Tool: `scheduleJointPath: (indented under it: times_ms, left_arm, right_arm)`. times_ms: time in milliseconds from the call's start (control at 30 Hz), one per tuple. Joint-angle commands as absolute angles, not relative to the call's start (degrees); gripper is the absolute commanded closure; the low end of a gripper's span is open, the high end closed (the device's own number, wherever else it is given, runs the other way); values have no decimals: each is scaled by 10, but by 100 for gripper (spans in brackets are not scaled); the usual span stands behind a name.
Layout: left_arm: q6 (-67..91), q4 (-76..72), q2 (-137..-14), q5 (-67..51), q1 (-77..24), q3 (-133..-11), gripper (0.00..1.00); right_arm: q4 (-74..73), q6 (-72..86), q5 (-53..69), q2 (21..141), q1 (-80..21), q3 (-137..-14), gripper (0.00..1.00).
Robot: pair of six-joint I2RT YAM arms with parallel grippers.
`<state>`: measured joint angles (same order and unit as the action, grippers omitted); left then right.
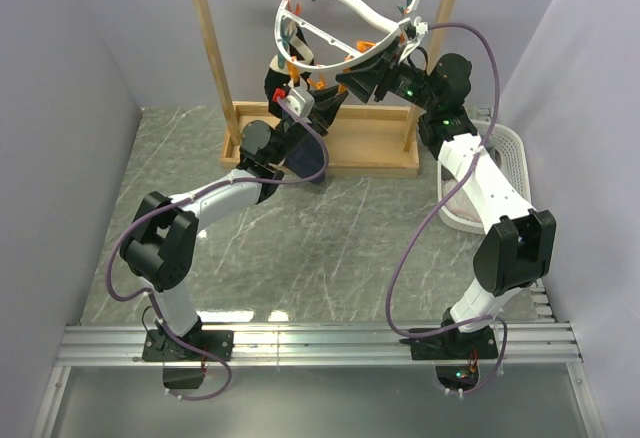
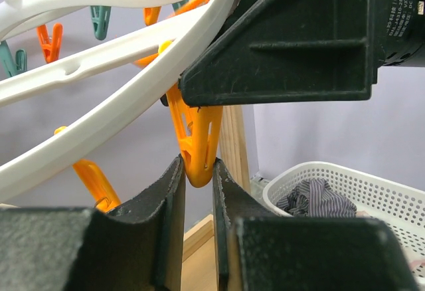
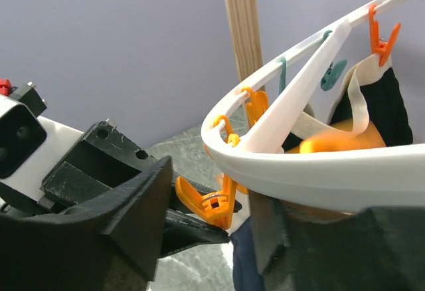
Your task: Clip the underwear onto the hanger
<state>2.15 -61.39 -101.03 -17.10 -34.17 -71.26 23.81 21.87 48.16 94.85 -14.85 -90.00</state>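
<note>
The white ring hanger (image 1: pixel 345 18) hangs tilted from the wooden rack. My left gripper (image 1: pixel 312 88) (image 2: pixel 197 161) is shut on the handle end of an orange clip (image 2: pixel 196 138) (image 3: pixel 212 201) under the near rim. Dark underwear (image 1: pixel 305 158) (image 3: pixel 242 261) hangs at the left of the ring. Its cream waistband (image 3: pixel 358 85) runs up to another orange clip (image 3: pixel 380 35) on the far rim. My right gripper (image 1: pixel 368 70) (image 3: pixel 211 185) stands open astride the ring's rim (image 3: pixel 319 178). Whether the near clip bites the fabric is hidden.
The wooden rack post (image 1: pixel 212 48) and its base (image 1: pixel 350 148) stand right behind the grippers. A white basket (image 1: pixel 505 153) (image 2: pixel 372 178) with striped cloth (image 2: pixel 315 198) sits at the right. Several orange and teal clips (image 2: pixel 99 18) dangle from the crossbars.
</note>
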Motion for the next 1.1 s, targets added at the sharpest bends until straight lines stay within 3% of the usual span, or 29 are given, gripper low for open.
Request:
scheduleJointPath:
  times_ms: [0, 67, 133, 267, 400, 633, 733, 767, 833, 1067]
  left_arm:
    - [20, -614, -988, -226, -349, -708, 100]
    - [23, -615, -989, -224, -348, -708, 100]
    - [24, -614, -989, -223, -347, -708, 100]
    - [28, -613, -990, -225, -346, -708, 100]
    - [31, -613, -989, -227, -345, -710, 100]
    - [34, -611, -987, -230, -345, -710, 99]
    - [37, -608, -983, -235, -345, -708, 77]
    - [38, -605, -981, -236, -344, -706, 63]
    - [39, -588, -970, -248, -340, -702, 52]
    - [42, -542, -927, -253, -333, -675, 47]
  right_arm:
    - [273, 233, 489, 949, -149, -925, 46]
    - [272, 231, 491, 949, -149, -925, 53]
    - [259, 226, 496, 950, -149, -927, 53]
    - [243, 213, 511, 945, -149, -927, 41]
    - [235, 207, 520, 939, -147, -919, 40]
    - [222, 193, 509, 938, -147, -925, 66]
    - [213, 187, 506, 940, -148, -931, 91]
    - [211, 186, 502, 940, -148, -933, 96]
    - [201, 183, 500, 942, -148, -937, 100]
    - [194, 196, 495, 947, -145, -944, 100]
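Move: The left hand still pinches the jaws of the front orange clip; the clip's middle lies about 2 cm above its hand point and 1 cm to the right. The same clip stands between the right hand's fingertips, roughly 1 cm to the left of that hand point. From the left hand, the next orange clip hangs some 5 cm left and 1 cm ahead, the navy underwear about 6 cm left and 12 cm below, and the hanger's front rim 5 cm up and 1 cm ahead. Keep the right gripper at the front clip, shifting it less than 1 cm; ease its fingers shut, let them reopen a little, then close them onto the clip's two handles under the rim. Only then open the left fingers, let go of the jaws, and draw that hand about 3 cm back and down, turning it some 10 degrees. ##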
